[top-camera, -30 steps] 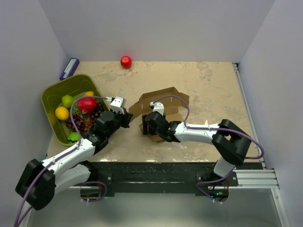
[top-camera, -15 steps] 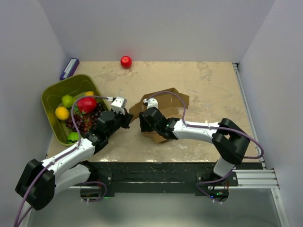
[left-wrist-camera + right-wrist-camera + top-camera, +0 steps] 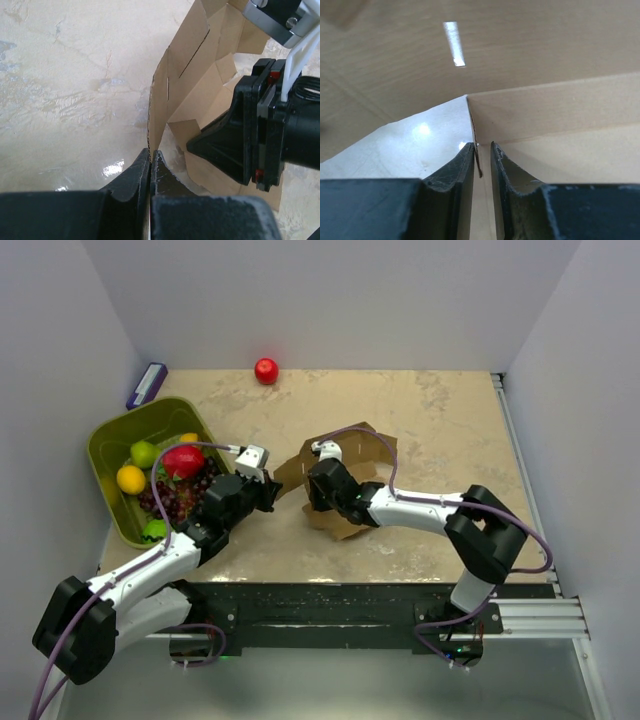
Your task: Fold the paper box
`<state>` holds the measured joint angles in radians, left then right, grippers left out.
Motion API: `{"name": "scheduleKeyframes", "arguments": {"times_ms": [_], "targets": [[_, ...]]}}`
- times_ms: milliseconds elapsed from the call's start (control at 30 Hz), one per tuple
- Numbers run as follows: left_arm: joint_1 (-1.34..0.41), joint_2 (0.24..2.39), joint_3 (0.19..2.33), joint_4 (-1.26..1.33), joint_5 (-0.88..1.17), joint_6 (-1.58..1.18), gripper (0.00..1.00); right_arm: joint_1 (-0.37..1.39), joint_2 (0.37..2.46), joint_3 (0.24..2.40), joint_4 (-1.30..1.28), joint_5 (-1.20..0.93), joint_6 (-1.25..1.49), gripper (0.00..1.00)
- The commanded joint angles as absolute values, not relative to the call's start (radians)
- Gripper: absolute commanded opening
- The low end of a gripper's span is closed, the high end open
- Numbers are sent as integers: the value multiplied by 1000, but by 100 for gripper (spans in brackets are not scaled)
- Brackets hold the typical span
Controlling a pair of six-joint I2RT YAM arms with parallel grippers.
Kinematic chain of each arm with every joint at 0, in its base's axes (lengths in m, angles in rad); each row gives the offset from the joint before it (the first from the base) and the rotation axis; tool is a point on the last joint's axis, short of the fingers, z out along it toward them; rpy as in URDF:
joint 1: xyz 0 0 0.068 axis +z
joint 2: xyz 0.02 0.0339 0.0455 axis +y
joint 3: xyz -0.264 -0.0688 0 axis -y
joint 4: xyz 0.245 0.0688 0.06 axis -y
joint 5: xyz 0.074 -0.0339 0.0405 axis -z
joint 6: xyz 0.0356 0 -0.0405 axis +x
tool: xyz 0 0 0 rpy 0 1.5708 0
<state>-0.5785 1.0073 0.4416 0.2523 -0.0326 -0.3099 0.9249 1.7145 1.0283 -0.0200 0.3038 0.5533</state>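
Observation:
The paper box [image 3: 368, 446] is a brown die-cut cardboard sheet, partly raised, lying mid-table between the two arms. My left gripper [image 3: 273, 490] is shut on the near edge of an upright flap [image 3: 159, 100]; the fingertips [image 3: 150, 152] pinch it. My right gripper [image 3: 313, 490] sits over the box's left part. In the right wrist view its jaws [image 3: 481, 147] stand a narrow gap apart, astride a thin cardboard edge [image 3: 475, 137] that lies against the left finger. A box panel [image 3: 545, 115] fills the view behind. The right gripper's black body [image 3: 240, 140] shows in the left wrist view.
An olive-green bin [image 3: 112, 435] of fruit stands at the left, close to the left arm. A red ball [image 3: 266, 370] rests at the back edge. A blue-purple object [image 3: 147, 385] lies at the back left. White walls enclose the table [image 3: 440, 410].
The right gripper's jaws have narrowed around the cardboard edge, and its wrist has shifted slightly toward the back. The box's right flaps moved a little. The left arm is unchanged.

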Motion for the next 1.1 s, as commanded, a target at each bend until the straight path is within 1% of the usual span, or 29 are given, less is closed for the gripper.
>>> {"name": "scheduleKeyframes", "arguments": {"times_ms": [0, 133, 200, 267, 333, 467, 633, 700, 833, 933, 1000, 1067], "targets": [[-581, 991, 477, 282, -12, -269, 0, 865, 1648, 971, 73, 223, 516, 21], [-581, 991, 469, 291, -6, -256, 0, 796, 1629, 905, 165, 36, 474, 20], [-583, 994, 465, 307, 26, -249, 0, 760, 1635, 875, 216, 2, 453, 20], [-583, 1003, 465, 317, 57, -242, 0, 739, 1650, 861, 239, -60, 446, 23], [-584, 1015, 466, 321, 83, -236, 0, 715, 1663, 847, 267, -74, 440, 26], [-603, 1023, 468, 328, 110, -230, 0, 692, 1690, 830, 311, -69, 440, 31], [-621, 1037, 472, 318, 98, -225, 0, 670, 1715, 810, 360, -23, 443, 40], [-627, 1042, 477, 307, 94, -221, 0, 666, 1712, 790, 382, 14, 449, 47], [-641, 1040, 491, 279, 63, -215, 0, 663, 1683, 753, 417, 58, 453, 57], [-647, 1035, 495, 265, 54, -215, 0, 663, 1672, 746, 410, 115, 449, 61], [-652, 1038, 499, 256, 45, -219, 0, 663, 1663, 752, 387, 130, 451, 61], [-652, 1043, 515, 210, -24, -248, 0, 666, 1626, 768, 355, 156, 451, 63]]}}
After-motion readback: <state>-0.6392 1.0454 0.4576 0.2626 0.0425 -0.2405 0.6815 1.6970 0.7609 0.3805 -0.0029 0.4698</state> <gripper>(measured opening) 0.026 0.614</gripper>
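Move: With my left fingers I still hold the near left edge of the paper box's raised wall; the small corner flap is about 5 cm ahead, 8 cm to the right and 6 cm lower. From my right hand that flap is about 1 cm ahead and 1 cm below, right at my barely parted fingertips. The middle of the raised wall is roughly 8 cm ahead and 8 cm right, and the lower panel some 7 cm right and 6 cm below. I open my right fingers from a narrow gap to more than half wide around the small corner flap, while that hand travels about 5 cm to the right and 3 cm forward, then sinks some 3 cm into the fold, rolling its left side up about 10 degrees. My left hand keeps its pinch on the wall's edge and draws it some 3 cm right and slightly back, turning about 10 degrees clockwise. ##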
